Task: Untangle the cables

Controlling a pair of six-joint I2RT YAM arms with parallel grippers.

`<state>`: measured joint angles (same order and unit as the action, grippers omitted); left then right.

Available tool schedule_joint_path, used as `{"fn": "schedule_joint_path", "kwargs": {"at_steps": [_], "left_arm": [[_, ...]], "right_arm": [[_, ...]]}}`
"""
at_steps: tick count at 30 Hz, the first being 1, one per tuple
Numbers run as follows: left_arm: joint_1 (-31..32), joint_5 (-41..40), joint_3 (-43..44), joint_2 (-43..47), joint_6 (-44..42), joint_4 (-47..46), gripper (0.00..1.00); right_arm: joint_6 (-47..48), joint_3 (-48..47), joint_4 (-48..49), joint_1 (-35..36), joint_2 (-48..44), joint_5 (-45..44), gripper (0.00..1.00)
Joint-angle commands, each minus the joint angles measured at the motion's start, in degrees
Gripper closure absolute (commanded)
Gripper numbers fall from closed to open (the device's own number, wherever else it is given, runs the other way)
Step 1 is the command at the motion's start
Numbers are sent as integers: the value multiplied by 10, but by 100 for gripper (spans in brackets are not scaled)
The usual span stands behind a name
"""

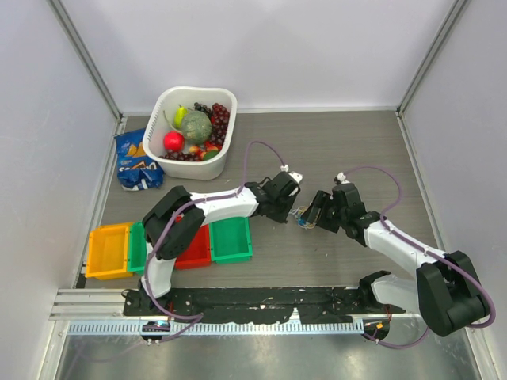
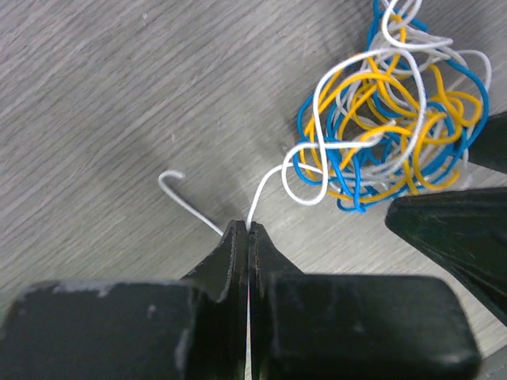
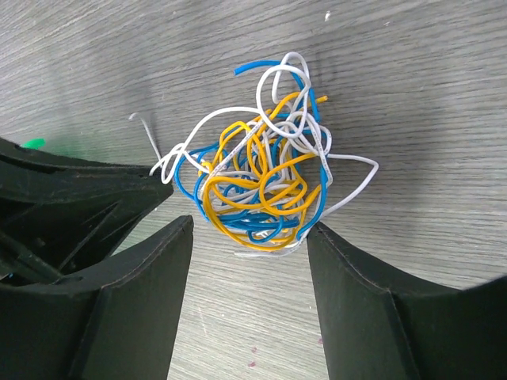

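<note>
The cables [image 3: 261,186] are one knotted ball of thin white, yellow-orange and blue wires lying on the grey table. The ball also shows in the left wrist view [image 2: 388,111] and, small, in the top view [image 1: 302,215] between the two grippers. My left gripper [image 2: 248,231] is shut on a white wire [image 2: 273,184] that runs up into the ball. The wire's hooked free end [image 2: 170,176] lies to the left. My right gripper [image 3: 247,237] is open, with its fingertips [image 3: 170,237] on either side of the ball's near edge.
A white basin [image 1: 169,103] of fruit stands at the back left, with a blue snack bag [image 1: 136,162] beside it. Orange [image 1: 107,252], red [image 1: 194,249] and green [image 1: 232,240] bins sit near the left arm. Walls close in both sides.
</note>
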<state>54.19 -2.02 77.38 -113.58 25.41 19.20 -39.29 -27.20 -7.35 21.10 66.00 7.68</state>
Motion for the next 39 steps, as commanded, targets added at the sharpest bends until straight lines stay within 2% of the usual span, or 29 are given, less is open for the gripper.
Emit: {"fn": "schedule_joint_path", "kwargs": {"at_steps": [1, 4, 10, 12, 13, 15, 19, 25, 28, 35, 39], "left_arm": [[14, -14, -13, 88, -19, -12, 100], [16, 35, -50, 160, -21, -46, 100], [19, 122, -62, 244, 2, -65, 100], [19, 139, -67, 269, 13, -74, 100], [18, 142, -72, 292, 16, -82, 100], [18, 145, -80, 326, 20, -94, 100], [20, 121, -73, 402, 6, -80, 100], [18, 91, -4, 515, -36, -29, 100], [19, 88, 25, 565, -47, -20, 100], [19, 43, 169, 601, -88, 93, 100], [20, -3, 203, 610, -101, 126, 100]], "right_arm": [[2, -1, 28, 14, -10, -22, 35], [-4, -2, 42, 24, 2, -36, 36], [-25, -10, 64, 31, 33, -75, 49], [-31, -19, 62, 31, 52, -100, 58], [-33, -23, 63, 31, 66, -102, 68], [-42, -31, 60, 32, 83, -110, 79], [-47, -46, 37, 31, 93, -139, 80], [-38, -52, -1, 31, 77, -212, 80], [-46, -53, 1, 25, 79, -211, 80], [-63, -74, -19, -8, 94, -251, 81], [-75, -71, -19, -56, 99, -248, 83]]}}
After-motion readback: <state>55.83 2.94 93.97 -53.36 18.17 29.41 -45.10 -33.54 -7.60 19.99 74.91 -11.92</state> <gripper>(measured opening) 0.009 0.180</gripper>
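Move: The left fingers, already shut on a white cable, have the cable tangle about 5 cm to their right, 1 cm ahead and 1 cm lower; the cable's loose tip is roughly 3 cm ahead, straight out, and the green tray some 16 cm left and 5 cm back. The open right hand has the tangle about 2 cm ahead, 1 cm left and 2 cm below, with the left fingertips some 6 cm left and 1 cm farther out. Left raises its pinched white cable some 50 cm, left and back; right closes on the tangle, edging forward-right. ##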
